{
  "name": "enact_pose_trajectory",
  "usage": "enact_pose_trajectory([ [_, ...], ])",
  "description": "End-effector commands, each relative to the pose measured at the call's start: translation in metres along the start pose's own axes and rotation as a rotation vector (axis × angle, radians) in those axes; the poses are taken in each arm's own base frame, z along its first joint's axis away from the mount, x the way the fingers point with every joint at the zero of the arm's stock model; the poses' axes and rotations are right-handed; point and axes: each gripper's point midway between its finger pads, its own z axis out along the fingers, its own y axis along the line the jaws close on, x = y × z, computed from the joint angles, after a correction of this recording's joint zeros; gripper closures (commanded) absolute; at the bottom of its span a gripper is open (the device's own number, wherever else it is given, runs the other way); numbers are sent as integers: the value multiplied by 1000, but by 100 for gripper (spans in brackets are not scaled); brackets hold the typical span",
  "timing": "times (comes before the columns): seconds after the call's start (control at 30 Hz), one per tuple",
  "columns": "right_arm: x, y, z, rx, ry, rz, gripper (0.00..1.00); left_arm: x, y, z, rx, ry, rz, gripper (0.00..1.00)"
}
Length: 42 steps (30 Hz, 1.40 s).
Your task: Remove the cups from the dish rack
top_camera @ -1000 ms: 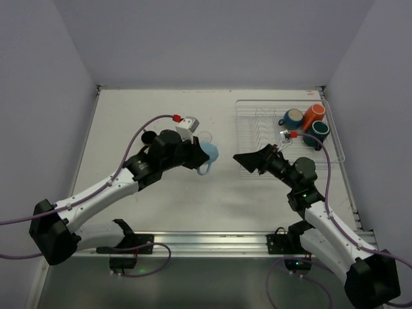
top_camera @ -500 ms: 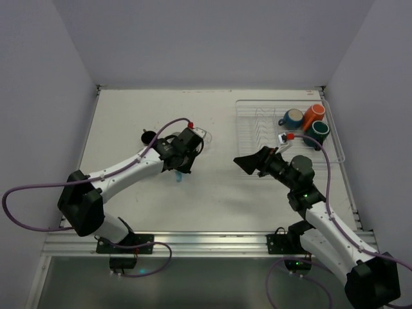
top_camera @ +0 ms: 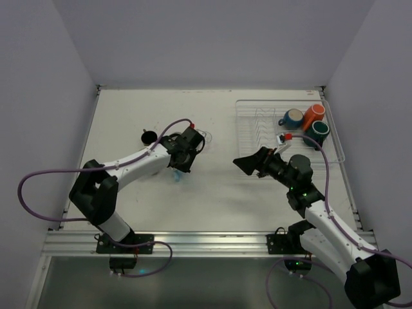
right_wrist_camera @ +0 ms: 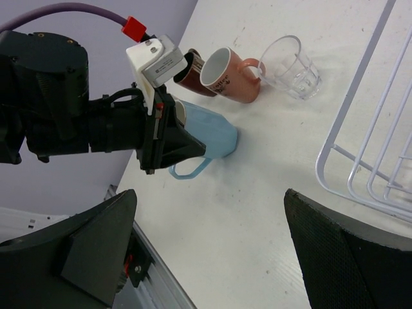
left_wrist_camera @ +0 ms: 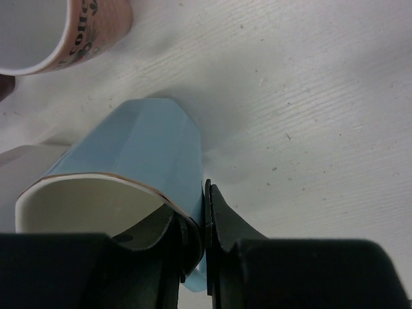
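Note:
My left gripper is shut on the rim wall of a light blue cup, one finger inside and one outside. The cup is tilted, with its base down at the table and its handle towards the near edge. A salmon-pink cup, a dark brown cup and a clear glass tumbler sit just behind it. The white wire dish rack at the right holds a dark blue cup, an orange cup and a dark teal cup. My right gripper is open and empty, left of the rack.
A small dark round object sits just behind the left arm. The rack's corner lies close to my right gripper's far side. A metal rail runs along the near edge, and walls close in the table on three sides.
The left arm swung its wrist left and down, bringing the light blue cup from mid-air to the table beside the pink cup. The right arm hardly moved.

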Motion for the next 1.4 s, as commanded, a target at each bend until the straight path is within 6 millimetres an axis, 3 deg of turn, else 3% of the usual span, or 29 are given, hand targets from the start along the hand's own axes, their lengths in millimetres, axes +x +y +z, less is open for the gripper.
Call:
enact_pose_trajectory([
  [0.0, -23, 17, -1, -31, -62, -52, 1, -20, 4, -1, 16, -61, 8, 80],
  [0.13, -27, 16, 0, -9, -73, -56, 1, -22, 9, -2, -3, -56, 8, 56],
  [0.27, -50, 22, 0, 31, -121, -105, 1, -31, 10, -15, 4, -99, -5, 27],
  [0.33, -52, 9, 2, 108, -106, -118, 1, -37, 13, -24, 1, -135, -18, 21],
  [0.4, -69, 7, 3, 160, -143, -169, 1, -48, 16, -40, 5, -196, -35, 13],
  [0.43, -69, -6, 5, 223, -131, -177, 1, -54, 18, -52, 11, -235, -46, 11],
  [0.5, -96, -20, 1, 343, -203, -239, 1, -63, 17, -67, 34, -290, -64, 9],
  [0.6, -127, -55, -13, 541, -257, -265, 1, -79, 13, -107, 126, -442, -85, 7],
  [0.63, -134, -67, -16, 586, -265, -258, 1, -84, 13, -133, 167, -522, -93, 7],
  [0.67, -154, -79, -28, 639, -312, -244, 1, -92, 10, -147, 204, -587, -98, 7],
  [0.73, -172, -96, -43, 720, -367, -232, 2, -89, 5, -181, 298, -683, -85, 7],
  [0.8, -190, -116, -58, 817, -409, -230, 2, -88, -1, -203, 369, -769, -70, 6],
  [0.83, -199, -129, -70, 891, -442, -226, 2, -87, -2, -229, 418, -864, -64, 5],
  [0.87, -203, -143, -70, 938, -432, -222, 2, -77, -6, -220, 441, -859, -54, 4],
  [0.93, -206, -161, -73, 1012, -423, -219, 1, -65, -12, -232, 507, -912, -31, 2],
  [0.97, -216, -172, -83, 1062, -445, -212, 1, -58, -15, -225, 516, -904, -15, 1],
  [1.0, -213, -189, -82, 1107, -417, -200, 1, -54, -15, -224, 520, -904, -6, 1],
  [1.1, -221, -213, -87, 1196, -404, -200, 1, -44, -14, -216, 509, -901, -3, 0],
  [1.17, -237, -220, -92, 1227, -415, -207, 1, -40, -20, -215, 546, -893, 8, 0],
  [1.23, -237, -237, -95, 1278, -378, -201, 1, -40, -21, -218, 556, -890, 13, 0],
  [1.37, -244, -252, -95, 1305, -339, -195, 1, -39, -13, -223, 504, -920, -8, 0],
])
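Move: The left hand has the light blue cup by its handle, the cup's middle about 7 cm ahead and 3 cm left, level with the hand. From this hand the white cup is some 8 cm ahead and 14 left, the pink mug 22 ahead and 1 left. The green mug is 27 cm ahead of the right hand, 35 right and 12 below; the orange mug stands 8 cm beyond it, the dark blue mug 7 beyond and 10 left of it. The left fingers open wide and let go of the light blue cup's handle, then that hand rises clear to about 20 cm, drawing back some 7 cm as its fingers swing up and to the right. Meanwhile the open right hand sweeps about 30 cm right and 17 forward over the rack towards the green mug, turning roughly 60 degrees clockwise and tipping its fingers down. ##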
